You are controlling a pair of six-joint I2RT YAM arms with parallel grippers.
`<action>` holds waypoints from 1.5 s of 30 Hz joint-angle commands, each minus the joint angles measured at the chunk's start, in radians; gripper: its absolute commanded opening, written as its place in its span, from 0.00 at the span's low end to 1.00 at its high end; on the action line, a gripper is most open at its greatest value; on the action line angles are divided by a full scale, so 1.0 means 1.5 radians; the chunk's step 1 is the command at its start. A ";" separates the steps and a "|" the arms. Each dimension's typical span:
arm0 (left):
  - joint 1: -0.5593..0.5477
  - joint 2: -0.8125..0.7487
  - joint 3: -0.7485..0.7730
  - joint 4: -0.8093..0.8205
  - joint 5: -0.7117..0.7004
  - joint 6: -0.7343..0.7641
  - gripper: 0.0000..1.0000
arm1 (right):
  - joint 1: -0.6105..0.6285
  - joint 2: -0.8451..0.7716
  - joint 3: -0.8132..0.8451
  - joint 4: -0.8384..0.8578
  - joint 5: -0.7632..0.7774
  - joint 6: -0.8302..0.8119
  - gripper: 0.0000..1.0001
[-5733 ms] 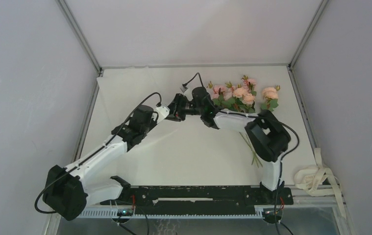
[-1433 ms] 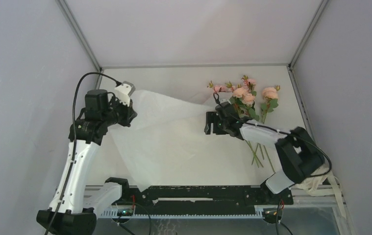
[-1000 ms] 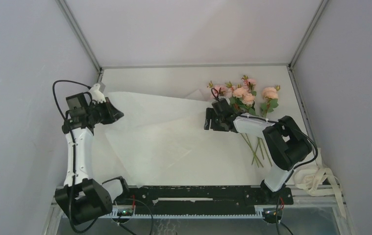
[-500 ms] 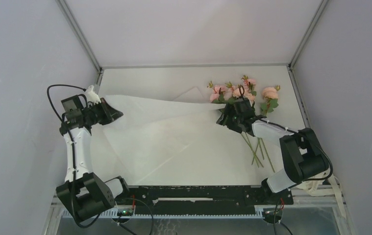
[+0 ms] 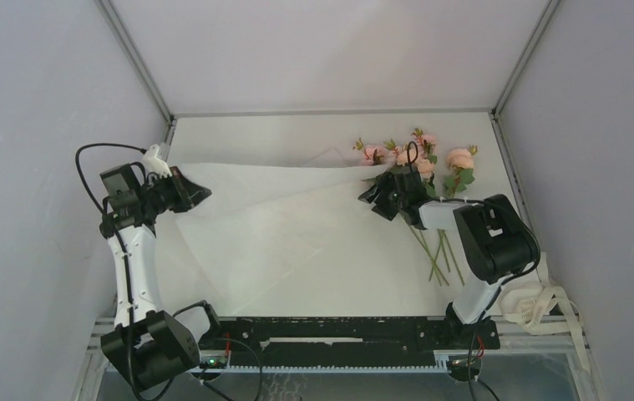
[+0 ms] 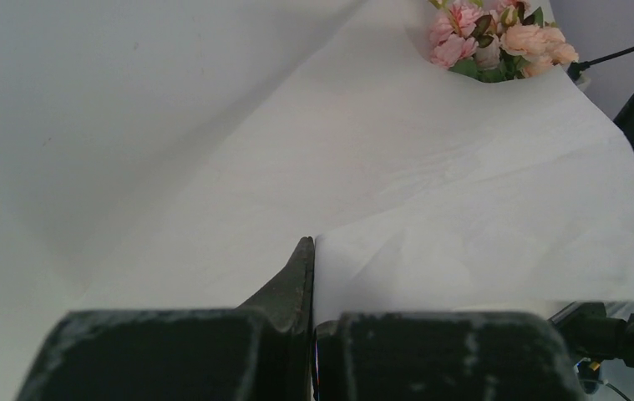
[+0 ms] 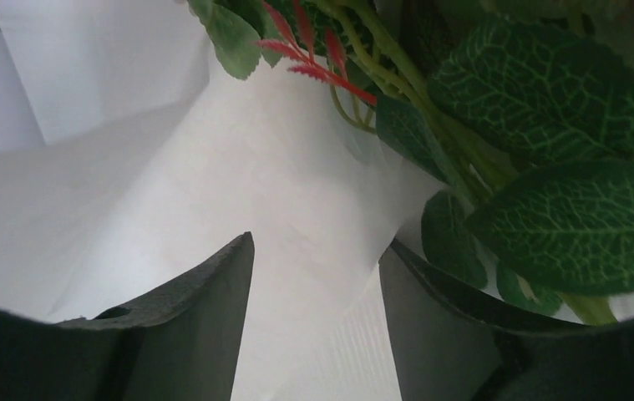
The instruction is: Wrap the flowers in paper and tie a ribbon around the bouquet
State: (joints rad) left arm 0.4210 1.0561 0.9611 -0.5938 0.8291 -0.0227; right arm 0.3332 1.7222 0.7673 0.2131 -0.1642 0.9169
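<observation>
The paper (image 5: 280, 225) is a big creased white sheet spread across the table. My left gripper (image 5: 190, 192) is shut on its left corner and holds that corner raised; in the left wrist view the left gripper (image 6: 313, 244) pinches the paper (image 6: 464, 167). The flowers (image 5: 413, 163), pink roses with green leaves, lie at the back right, stems (image 5: 434, 251) pointing toward me. My right gripper (image 5: 377, 199) is open at the paper's right corner beside the flowers. In the right wrist view the paper (image 7: 296, 184) lies between the right gripper's (image 7: 315, 246) jaws, with leaves (image 7: 547, 100) close on the right. The ribbon (image 5: 535, 301) lies in loops at the near right.
Grey walls enclose the table on three sides, and the left gripper is close to the left wall. The black base rail (image 5: 338, 330) runs along the near edge. The right arm's elbow (image 5: 493, 238) stands just right of the stems.
The left gripper keeps hold of the paper's corner and has moved up and to the left. The right gripper has moved down and to the right, to the paper's right edge by the flowers, and its elbow has swung out.
</observation>
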 commanded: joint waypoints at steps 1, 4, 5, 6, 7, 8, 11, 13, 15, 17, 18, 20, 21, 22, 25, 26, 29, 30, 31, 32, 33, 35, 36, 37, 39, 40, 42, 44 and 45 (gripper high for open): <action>-0.006 -0.015 -0.012 0.003 0.036 0.014 0.00 | -0.013 0.039 0.025 0.059 -0.014 0.043 0.64; -0.006 -0.019 -0.011 0.002 0.033 0.014 0.00 | -0.024 0.059 0.037 0.070 -0.028 0.049 0.48; -0.007 -0.020 -0.011 0.001 0.033 0.014 0.00 | -0.027 0.061 0.037 0.074 -0.027 0.051 0.39; -0.007 -0.020 -0.009 0.000 0.033 0.014 0.00 | -0.029 0.062 0.038 0.079 -0.026 0.049 0.28; -0.007 -0.021 -0.007 -0.002 0.033 0.014 0.00 | -0.032 0.061 0.038 0.083 -0.027 0.046 0.19; -0.007 -0.020 -0.002 -0.005 0.033 0.014 0.00 | -0.034 0.059 0.038 0.088 -0.030 0.040 0.08; 0.005 -0.019 0.036 -0.018 0.025 0.013 0.00 | -0.039 0.033 0.042 0.082 -0.054 0.007 0.00; 0.024 -0.024 0.060 -0.013 0.023 -0.006 0.00 | -0.038 -0.003 0.050 0.058 -0.083 -0.045 0.00; 0.042 -0.026 0.082 -0.010 0.009 -0.022 0.00 | -0.033 -0.064 0.058 0.020 -0.108 -0.098 0.00; 0.060 -0.028 0.094 -0.008 -0.009 -0.038 0.00 | -0.030 -0.127 0.063 -0.040 -0.113 -0.151 0.00; 0.070 -0.030 0.095 -0.003 -0.018 -0.050 0.00 | -0.031 -0.156 0.063 -0.070 -0.112 -0.172 0.00; 0.091 -0.031 0.089 0.012 -0.025 -0.079 0.00 | -0.035 -0.213 0.063 -0.129 -0.109 -0.203 0.00; 0.102 -0.031 0.085 0.018 -0.025 -0.090 0.00 | -0.039 -0.236 0.062 -0.172 -0.111 -0.215 0.00; 0.115 -0.031 0.083 0.021 -0.025 -0.097 0.00 | -0.042 -0.258 0.061 -0.194 -0.113 -0.226 0.00; 0.121 -0.034 0.081 0.026 -0.031 -0.099 0.00 | -0.058 -0.306 0.061 -0.244 -0.121 -0.252 0.00; 0.121 -0.038 0.075 0.038 -0.029 -0.107 0.00 | -0.066 -0.317 0.061 -0.256 -0.120 -0.259 0.00; 0.119 -0.030 0.056 0.077 -0.036 -0.128 0.00 | -0.093 -0.342 0.061 -0.284 -0.101 -0.275 0.00; 0.115 -0.022 0.048 0.092 -0.046 -0.134 0.00 | -0.102 -0.345 0.061 -0.291 -0.095 -0.277 0.00; 0.112 -0.012 0.041 0.109 -0.060 -0.142 0.00 | -0.115 -0.345 0.061 -0.297 -0.092 -0.276 0.00; 0.109 0.002 0.036 0.121 -0.070 -0.148 0.00 | -0.127 -0.343 0.061 -0.300 -0.093 -0.273 0.00; 0.104 0.019 0.035 0.129 -0.078 -0.150 0.00 | -0.136 -0.341 0.061 -0.304 -0.095 -0.272 0.00; 0.096 0.058 0.035 0.141 -0.102 -0.150 0.00 | -0.154 -0.333 0.061 -0.315 -0.088 -0.272 0.00; 0.091 0.074 0.030 0.153 -0.120 -0.150 0.00 | -0.160 -0.328 0.061 -0.323 -0.080 -0.276 0.00; 0.086 0.090 0.023 0.165 -0.141 -0.149 0.00 | -0.166 -0.319 0.061 -0.330 -0.075 -0.282 0.00; 0.071 0.116 0.010 0.180 -0.177 -0.135 0.00 | -0.181 -0.298 0.061 -0.349 -0.070 -0.291 0.00; 0.059 0.128 0.004 0.184 -0.190 -0.124 0.00 | -0.185 -0.286 0.061 -0.355 -0.074 -0.294 0.00; 0.039 0.146 -0.019 0.196 -0.216 -0.106 0.00 | -0.186 -0.266 0.061 -0.361 -0.087 -0.301 0.00; 0.024 0.165 -0.039 0.210 -0.246 -0.090 0.00 | -0.186 -0.251 0.061 -0.363 -0.092 -0.304 0.00; 0.023 0.175 -0.045 0.216 -0.255 -0.086 0.01 | -0.186 -0.246 0.060 -0.364 -0.089 -0.304 0.00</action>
State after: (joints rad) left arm 0.4881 1.2907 0.9421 -0.3550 0.5522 -0.2043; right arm 0.0586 1.3373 0.8455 -0.3157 -0.2943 0.4980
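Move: The loose right-hand edge of the paper runs between the open right fingers, about 2 cm ahead of their grip point and 1 cm below it. From that hand the main cluster of pink blossoms is roughly 12 cm ahead and 6 cm right, and the bare stem ends 12 cm back and 14 cm right, all near table height. The left hand already holds a paper corner aloft; from it that same edge lies around 7 cm ahead, 37 cm right and 21 cm below. The paper's loose edge is pinched as the right hand noses forward and slightly down and shuts its fingers. Keeping hold, it lifts about 17 cm, drawing back some 5 cm, then goes right about 10 cm past the blossoms' near side while sinking again. The left hand, still gripping its corner, swings left, turning some 20 degrees counter-clockwise, rises a little, then goes forward and drops well below where it began. ##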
